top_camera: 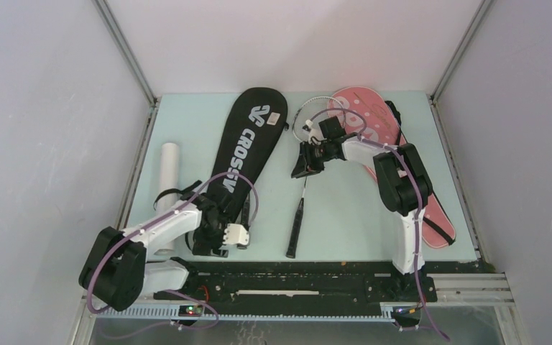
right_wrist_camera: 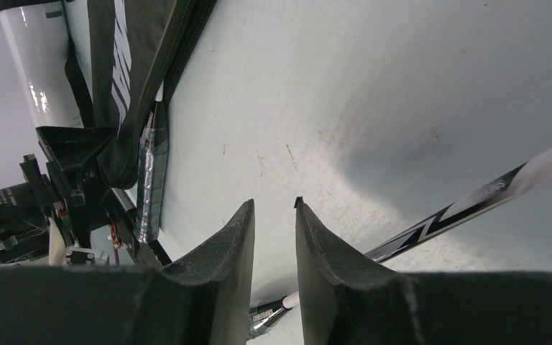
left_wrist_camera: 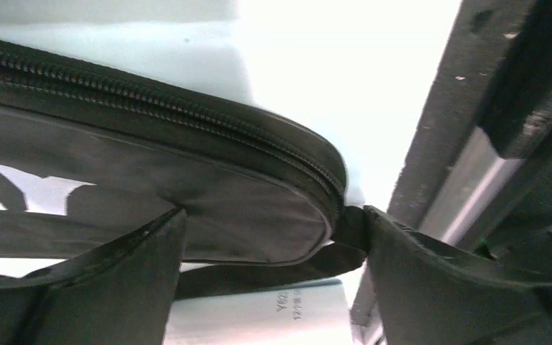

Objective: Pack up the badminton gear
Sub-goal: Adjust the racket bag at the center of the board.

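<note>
The black CROSSWAY cover [top_camera: 241,147] lies slanted on the table, and its narrow zipped end [left_wrist_camera: 259,215] sits between the fingers of my open left gripper [top_camera: 212,233] [left_wrist_camera: 273,212]. Beside that end are a black strap [left_wrist_camera: 273,269] and the long white tube [top_camera: 167,180] [left_wrist_camera: 273,309]. A white-framed racket [top_camera: 303,194] lies mid-table. My right gripper [top_camera: 307,171] [right_wrist_camera: 273,203] stands over its shaft [right_wrist_camera: 474,208] with a narrow gap between the jaws. The shaft runs behind the fingers and I see no clamping. The pink cover [top_camera: 374,122] lies at the right.
A black rail [top_camera: 295,277] [left_wrist_camera: 460,187] runs along the near table edge, close to my left gripper. Grey walls enclose the table on three sides. My left arm [right_wrist_camera: 65,187] shows in the right wrist view beside the black cover.
</note>
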Robot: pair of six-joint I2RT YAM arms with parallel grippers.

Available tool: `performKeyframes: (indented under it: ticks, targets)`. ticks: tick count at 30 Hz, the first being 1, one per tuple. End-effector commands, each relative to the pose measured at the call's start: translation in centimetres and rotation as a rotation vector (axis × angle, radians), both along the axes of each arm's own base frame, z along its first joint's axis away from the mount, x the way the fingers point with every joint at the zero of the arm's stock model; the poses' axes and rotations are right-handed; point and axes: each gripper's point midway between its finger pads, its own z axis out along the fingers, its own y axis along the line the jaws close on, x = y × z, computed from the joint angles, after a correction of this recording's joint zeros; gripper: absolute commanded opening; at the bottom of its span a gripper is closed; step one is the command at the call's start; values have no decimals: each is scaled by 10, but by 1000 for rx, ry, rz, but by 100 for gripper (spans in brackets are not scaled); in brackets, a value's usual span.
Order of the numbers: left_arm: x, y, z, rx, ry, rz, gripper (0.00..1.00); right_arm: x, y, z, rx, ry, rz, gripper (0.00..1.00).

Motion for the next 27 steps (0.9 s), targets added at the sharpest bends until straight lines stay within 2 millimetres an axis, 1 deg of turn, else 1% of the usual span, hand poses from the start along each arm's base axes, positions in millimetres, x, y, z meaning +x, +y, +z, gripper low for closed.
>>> performKeyframes:
  ticks: [1, 4, 6, 8, 9, 10, 12, 13, 15, 16, 17, 19, 22, 27]
  targets:
    - [27, -1, -10, 15, -138, -44, 83, 5, 0, 6, 17, -14, -9, 34]
    - [34, -4, -11, 4, -175, -30, 58, 5, 0, 7, 13, -20, -10, 34]
    - [37, -12, -9, -26, -193, -13, 37, 6, -1, 7, 13, -19, -13, 34]
    - [41, -25, -4, -68, -207, 8, 16, 7, -4, 8, 11, -24, -17, 33]
    - [45, -34, 1, -97, -214, 28, 4, 9, -6, 10, 10, -27, -20, 33]
    - [49, -46, 8, -137, -217, 57, 1, 11, -9, 11, 9, -31, -26, 33]
    - [60, -78, 32, -259, -210, 137, 0, 13, -16, 18, 12, -43, -35, 33]
    - [65, -95, 45, -330, -196, 212, 0, 15, -20, 21, 14, -51, -40, 33]
    - [73, -130, 77, -477, -154, 303, 0, 18, -29, 30, 23, -68, -55, 33]
    - [80, -144, 93, -530, -155, 340, 0, 20, -34, 34, 27, -76, -62, 33]
    - [90, -162, 116, -600, -160, 371, 0, 22, -37, 39, 31, -85, -69, 33]
    - [103, -184, 144, -688, -156, 421, 0, 26, -45, 47, 38, -101, -85, 33]
    - [125, -211, 180, -793, -157, 489, 0, 30, -55, 56, 47, -117, -108, 33]
    - [159, -249, 229, -951, -161, 577, 0, 32, -69, 59, 46, -124, -123, 33]
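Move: The black racket bag's near end is right at the left hand, about 1 cm below its pads. From that hand the white tube's middle is some 19 cm ahead and 15 cm left, the black racket handle about 9 cm ahead and 12 cm right, and the second racket handle 8 cm ahead and 30 cm right. From the right hand, that bag end lies roughly 28 cm back and 33 cm left, 4 cm lower. Left hand pinches bag's near end, carrying it some 20 cm right, up and forward; right hand shifts rightward. ##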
